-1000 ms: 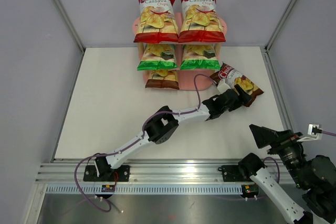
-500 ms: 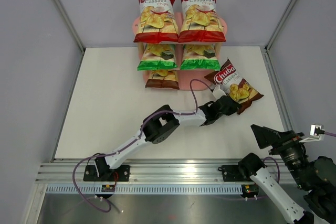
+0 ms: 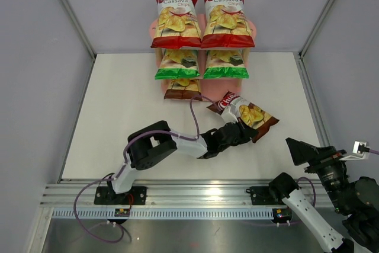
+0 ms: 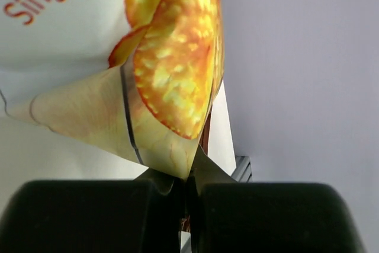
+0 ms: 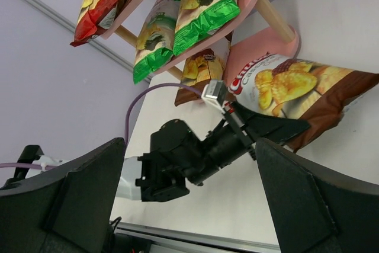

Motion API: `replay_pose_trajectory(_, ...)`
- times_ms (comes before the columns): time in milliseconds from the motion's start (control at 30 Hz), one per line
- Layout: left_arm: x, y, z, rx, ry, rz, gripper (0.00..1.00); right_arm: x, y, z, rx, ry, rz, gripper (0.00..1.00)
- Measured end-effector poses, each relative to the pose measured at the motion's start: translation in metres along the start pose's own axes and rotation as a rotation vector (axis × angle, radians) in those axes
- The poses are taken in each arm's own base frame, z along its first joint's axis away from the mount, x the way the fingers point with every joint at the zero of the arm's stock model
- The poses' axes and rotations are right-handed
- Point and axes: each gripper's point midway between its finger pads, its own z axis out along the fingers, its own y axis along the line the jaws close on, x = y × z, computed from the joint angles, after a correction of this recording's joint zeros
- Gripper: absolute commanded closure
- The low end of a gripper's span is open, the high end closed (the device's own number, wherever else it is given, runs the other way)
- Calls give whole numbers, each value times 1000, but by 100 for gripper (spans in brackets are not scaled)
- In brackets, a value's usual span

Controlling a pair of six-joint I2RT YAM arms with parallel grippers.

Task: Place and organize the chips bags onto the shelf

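Note:
The pink shelf (image 3: 211, 90) stands at the table's far edge. Two red chips bags (image 3: 176, 19) stand on its top tier, two green bags (image 3: 177, 63) on the middle tier, and one dark brown bag (image 3: 183, 89) on the left of the bottom tier. My left gripper (image 3: 240, 130) is shut on the bottom edge of the second brown bag (image 3: 246, 114), holding it in front of the bottom tier's bare right half. That bag fills the left wrist view (image 4: 172, 87), its seam pinched in the gripper (image 4: 186, 185). My right gripper (image 5: 189, 143) is open and empty at the near right.
Grey walls enclose the white table (image 3: 118, 117) on three sides. A metal rail (image 3: 189, 197) runs along the near edge. The left arm's purple cable (image 3: 192, 108) loops over the table in front of the shelf.
My left arm has folded back and swung left, carrying the brown bag from the table's right side to just in front of the shelf's bottom right. The right arm has barely moved.

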Motion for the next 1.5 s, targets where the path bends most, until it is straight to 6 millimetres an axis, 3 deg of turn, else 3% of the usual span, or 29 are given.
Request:
replay_pose_trajectory(233,-27,3,-64,32,-50,-14,100,4,-3,8,16,2,-8,1)
replay_pose_trajectory(367,-46,4,-105,49,-94,-21,100,19,0,27,30,57,-7,0)
replay_pose_trajectory(567,-75,4,-162,87,-177,-6,100,73,7,66,13,212,92,1)
replay_pose_trajectory(833,-109,5,-220,133,-297,73,100,156,7,108,42,452,343,1)
replay_pose_trajectory(1133,-120,0,-250,192,-354,220,100,212,16,142,90,631,597,1)
replay_pose_trajectory(1500,-102,-31,-255,352,-307,358,100,217,53,169,-32,686,734,0)
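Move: The brown chips bag is already in the air in my left hand, pinched at its near edge, its middle about 6 cm ahead of that hand and 3 cm to its left. From my open right hand the bag's middle is roughly 21 cm ahead, 10 cm left and 23 cm below. The shelf's empty bottom slot lies some 19 cm ahead and 15 cm left of my left hand, about level; the shelved brown bag is beside that slot, about 18 cm ahead and 30 cm left of that hand. Keeping my pinch, I swing the bag with my left hand some 23 cm left, rising about 14 cm and drawing back a little, easing slightly right at the end as the fingers tip up about 30 degrees. My right hand, fingers still wide open, sweeps in left, then down and forward to the bag's brown bottom end, rolling its left side up, tipping down and turning left. ##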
